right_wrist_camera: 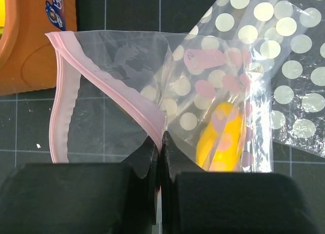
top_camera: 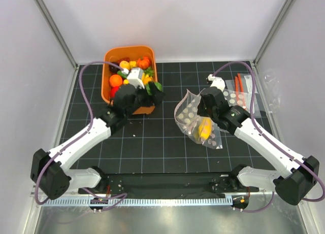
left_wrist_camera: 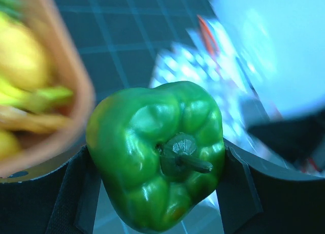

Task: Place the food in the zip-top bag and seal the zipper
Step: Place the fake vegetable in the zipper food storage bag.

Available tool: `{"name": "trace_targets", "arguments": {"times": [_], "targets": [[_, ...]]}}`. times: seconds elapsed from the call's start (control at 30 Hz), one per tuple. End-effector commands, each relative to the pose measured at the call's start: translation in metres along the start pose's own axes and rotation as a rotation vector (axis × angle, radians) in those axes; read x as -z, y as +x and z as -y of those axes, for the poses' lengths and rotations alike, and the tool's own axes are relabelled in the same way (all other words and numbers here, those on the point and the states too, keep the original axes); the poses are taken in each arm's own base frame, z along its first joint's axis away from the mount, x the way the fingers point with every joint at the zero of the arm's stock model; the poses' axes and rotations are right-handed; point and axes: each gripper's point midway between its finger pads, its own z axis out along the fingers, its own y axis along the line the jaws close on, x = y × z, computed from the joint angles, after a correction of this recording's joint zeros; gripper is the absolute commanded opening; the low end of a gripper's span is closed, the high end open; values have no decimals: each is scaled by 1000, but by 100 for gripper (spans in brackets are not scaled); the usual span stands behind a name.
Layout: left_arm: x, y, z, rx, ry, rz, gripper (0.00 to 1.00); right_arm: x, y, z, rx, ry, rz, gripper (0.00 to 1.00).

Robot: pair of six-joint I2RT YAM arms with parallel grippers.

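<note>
My left gripper (top_camera: 155,93) is shut on a glossy green toy pepper (left_wrist_camera: 157,153), held stem toward the camera just right of the orange bin (top_camera: 129,49). Several more toy foods (top_camera: 133,71) lie in the bin. My right gripper (right_wrist_camera: 160,138) is shut on the pale pink zipper (right_wrist_camera: 104,81) of the clear zip-top bag (right_wrist_camera: 119,56), holding one lip up so the mouth gapes toward the bin. A yellow toy food (right_wrist_camera: 221,137) lies inside the bag, also seen from above (top_camera: 205,128). The right gripper (top_camera: 199,106) sits at the bag's far edge.
White-polka-dotted bags (top_camera: 237,99) and small clear bags with red-orange strips (top_camera: 238,84) lie at the back right. A polka-dotted bag (right_wrist_camera: 297,94) lies under and beside the held bag. The bin's wall (right_wrist_camera: 35,51) is close to the bag's mouth.
</note>
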Motion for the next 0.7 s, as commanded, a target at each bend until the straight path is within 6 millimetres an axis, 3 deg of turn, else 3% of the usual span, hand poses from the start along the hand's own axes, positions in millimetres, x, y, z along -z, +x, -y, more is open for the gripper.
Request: {"name": "trace_targets", "arguments": {"times": [0.0, 0.07, 0.1, 0.17, 0.2, 0.23, 0.3, 0.33, 0.43, 0.67], "targets": [[21, 28, 52, -19, 186, -19, 45, 8, -19, -10, -18, -51, 59, 1], [25, 46, 66, -41, 216, -37, 44, 8, -19, -10, -20, -53, 61, 1], [31, 64, 80, -61, 254, -69, 44, 8, -19, -10, -21, -53, 63, 1], [27, 82, 88, -93, 250, -96, 44, 7, -18, -11, -19, -60, 55, 1], [28, 89, 101, -119, 279, -110, 44, 6, -17, -12, -18, -61, 51, 1], [20, 103, 101, -137, 271, -144, 44, 6, -17, -12, -20, -62, 49, 1], [12, 106, 113, -146, 293, -156, 43, 6, -16, -13, -21, -67, 46, 1], [2, 118, 111, -155, 280, -185, 42, 6, -16, -14, -21, -70, 42, 1], [-6, 117, 122, -150, 307, -182, 42, 8, -15, -14, -21, -75, 41, 1], [-30, 112, 125, -184, 256, -171, 47, 15, -14, -22, -26, -131, 24, 1]]}}
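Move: The zipper bag's open mouth, where I'm bringing the green pepper still in my left fingers, lies about 14 cm right of that hand, 5 cm back and 10 cm lower. From my left hand, the yellow vegetable inside the bag is roughly 22 cm right, 10 cm back and 20 cm below; the orange bin's middle is some 11 cm left and 10 cm ahead, lower. From my right hand, pinching the bag's rim, the mouth is about 5 cm left, 3 cm ahead and slightly below. I swing my left hand away from the orange bin to the bag's mouth, about 14 cm right, some 11 cm back and 8 cm down, turning it some 20 degrees clockwise and easing a couple of centimetres forward again at the end. My left fingers keep their hold on the green pepper; my right hand keeps pinching the rim, drifting only about a centimetre left. ##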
